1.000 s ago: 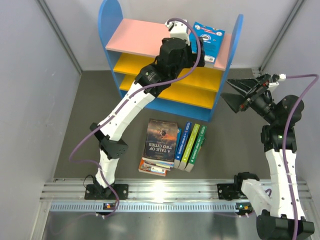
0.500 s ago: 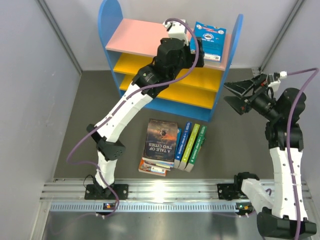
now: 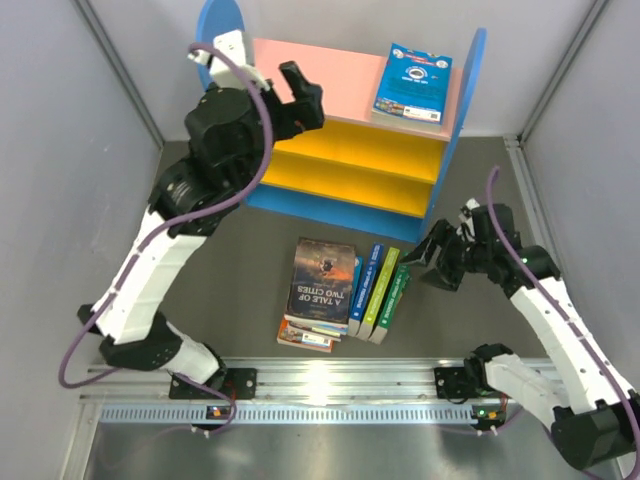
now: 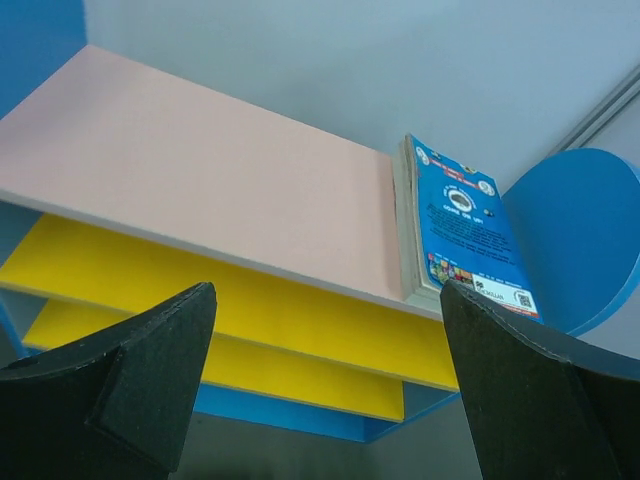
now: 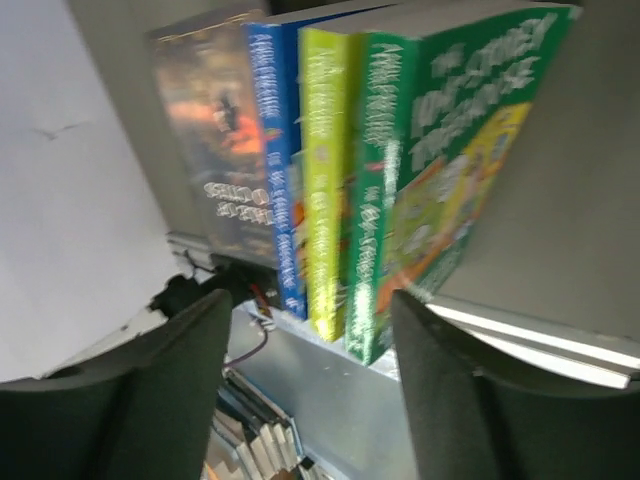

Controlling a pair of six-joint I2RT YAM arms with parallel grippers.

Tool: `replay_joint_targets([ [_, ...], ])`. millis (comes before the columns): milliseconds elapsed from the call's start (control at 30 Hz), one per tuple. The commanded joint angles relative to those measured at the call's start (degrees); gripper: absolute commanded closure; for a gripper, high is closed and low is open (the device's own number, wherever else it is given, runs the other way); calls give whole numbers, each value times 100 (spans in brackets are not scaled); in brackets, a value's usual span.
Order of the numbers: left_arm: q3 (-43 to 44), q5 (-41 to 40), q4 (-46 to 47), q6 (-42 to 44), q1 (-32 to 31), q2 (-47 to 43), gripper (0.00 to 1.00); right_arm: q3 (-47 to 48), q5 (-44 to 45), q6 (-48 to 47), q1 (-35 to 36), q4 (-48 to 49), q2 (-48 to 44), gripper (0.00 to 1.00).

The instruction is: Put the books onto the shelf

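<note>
One blue book lies flat at the right end of the shelf's pink top board. My left gripper hovers open and empty over the shelf's left front; in its wrist view the pink board and that blue book show beyond the open gripper. On the floor lie the dark "A Tale of Two Cities" on a small stack, then blue, yellow-green and green books side by side. My right gripper is low beside the green book, open, holding nothing.
Grey walls close in the left, right and back. The arms' metal rail runs along the near edge just below the floor books. The shelf's two yellow boards hold nothing that I can see.
My left arm has drawn back leftward from the blue book, which stays on the top board. My right arm has swung down and left to the floor books, its jaws narrowing a little.
</note>
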Motion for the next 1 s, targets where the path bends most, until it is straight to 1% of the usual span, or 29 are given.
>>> replay_joint_targets([
  [0, -619, -282, -325, -350, 18, -465, 1, -223, 328, 20, 93, 243, 50, 38],
  [67, -1118, -353, -395, -465, 9, -844, 1, -275, 416, -51, 137, 243, 217, 45],
  [133, -1401, -432, -553, -658, 9, -1212, 1, -372, 486, -104, 172, 313, 323, 51],
  [167, -1638, -449, -615, -728, 9, -1327, 1, -416, 513, -113, 224, 348, 401, 52],
  [267, -1972, -546, -931, -974, 9, -1696, 1, -565, 662, -130, 269, 550, 498, 55],
  [433, -2316, -687, -1327, -1326, 9, -2223, 1, -768, 715, -157, 312, 761, 692, 55],
  [533, -2404, -696, -1476, -1432, 9, -2374, 1, -873, 706, -113, 392, 998, 797, 55],
  [733, -2282, -573, -1784, -1590, 9, -2304, 1, -979, 689, -16, 567, 1394, 833, 54],
  [967, -2326, -388, -1854, -1704, 0, -2242, 1, -1023, 767, -78, 725, 1465, 1096, 54],
])
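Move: The green book, spine up at the right end of the row, has its middle about 3 cm back and 3 cm left of the right hand, some 15 cm below it. The lime book stands 6 cm left and 2 cm back, the dark blue one 9 cm left and 2 cm back, both equally low. From the left hand, the green book is some 20 cm right, 17 cm back and far below, about 48 cm. Above the far half of the green book's spine, the right hand sinks about 9 cm, drifting slightly forward and left, its fingers closing from wide to about half open so the tips come down close about the spine; touch can't be made out. The left hand, empty and wide open, draws down, left and back, away from the shelf, tipping some 15 degrees downward. ##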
